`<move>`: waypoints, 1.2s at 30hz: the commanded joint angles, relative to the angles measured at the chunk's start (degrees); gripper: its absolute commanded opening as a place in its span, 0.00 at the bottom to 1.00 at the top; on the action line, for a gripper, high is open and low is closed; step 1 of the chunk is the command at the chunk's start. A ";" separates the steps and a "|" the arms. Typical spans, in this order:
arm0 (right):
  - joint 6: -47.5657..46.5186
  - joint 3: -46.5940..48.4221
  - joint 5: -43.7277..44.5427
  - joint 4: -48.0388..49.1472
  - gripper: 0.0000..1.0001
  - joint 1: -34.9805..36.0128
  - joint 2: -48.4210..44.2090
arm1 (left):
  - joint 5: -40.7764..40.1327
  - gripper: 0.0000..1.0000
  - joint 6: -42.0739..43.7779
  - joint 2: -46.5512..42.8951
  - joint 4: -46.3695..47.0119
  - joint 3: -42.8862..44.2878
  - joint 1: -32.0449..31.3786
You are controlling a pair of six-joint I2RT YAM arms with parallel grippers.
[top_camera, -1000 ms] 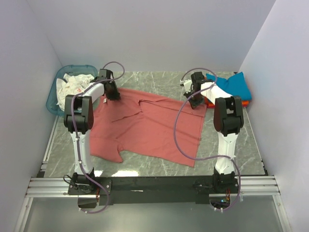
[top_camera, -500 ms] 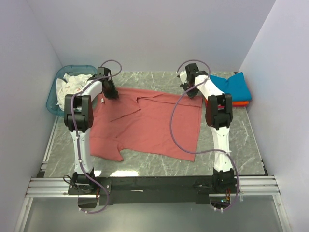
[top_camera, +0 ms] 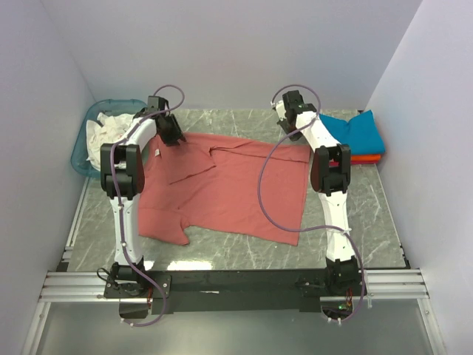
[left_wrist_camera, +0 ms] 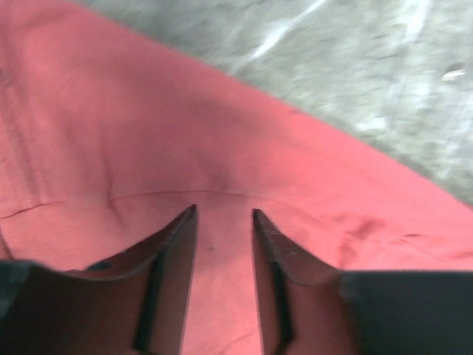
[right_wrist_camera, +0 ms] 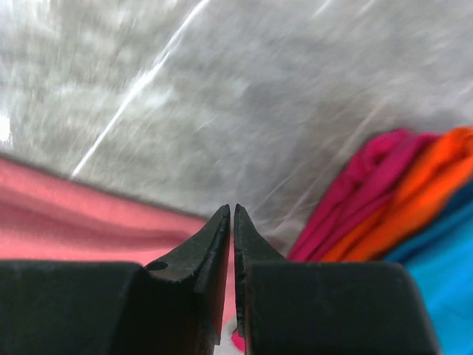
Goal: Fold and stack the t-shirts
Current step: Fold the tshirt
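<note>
A large dusty-red t-shirt (top_camera: 222, 185) lies spread on the marble table, with a small white label (top_camera: 157, 154) near its left side. My left gripper (top_camera: 176, 138) hovers at the shirt's far left corner. In the left wrist view this gripper (left_wrist_camera: 224, 210) is open, and red cloth (left_wrist_camera: 148, 133) lies flat under the gap. My right gripper (top_camera: 294, 135) is at the shirt's far right corner. Its fingers (right_wrist_camera: 230, 207) are shut with a strip of red cloth between them, the shirt's edge (right_wrist_camera: 74, 214) trailing left. Folded teal (top_camera: 361, 129) and orange (top_camera: 367, 157) shirts are stacked at the far right.
A translucent teal basket (top_camera: 81, 151) holding white cloth (top_camera: 107, 129) stands at the far left. In the right wrist view a magenta layer (right_wrist_camera: 369, 185) shows in the folded stack beside orange (right_wrist_camera: 436, 177). White walls enclose the table on three sides.
Both grippers moved toward the far wall, drawing the shirt's far edge back and straighter. The left gripper's jaws have opened off the cloth. The right stayed shut.
</note>
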 commanded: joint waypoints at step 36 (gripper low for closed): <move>17.20 -72.04 -37.42 11.65 0.59 -12.72 -45.88 | -8.21 1.00 -3.36 -91.74 7.93 -65.52 3.38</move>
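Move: The stretch of the t-shirt's right edge I am heading for lies about 27 cm back from my right hand, level with it sideways and some 2 cm lower. The t-shirt's far right corner is roughly 4 cm to the right and 2 cm back. The folded stack stands about 20 cm to the right, level ahead. From my left hand, that stretch of edge is some 48 cm to the right and 25 cm back. I lift my right hand clear and swing it back in an arc, then down beside the t-shirt's right edge, nearly 30 cm nearer my base and as low as before, spreading its shut fingers about halfway and rolling them to point inward to the left. Meanwhile my left hand rises, draws back about 27 cm and a little left, fingers tilting up and opening wide, and sinks some 8 cm from its peak. ##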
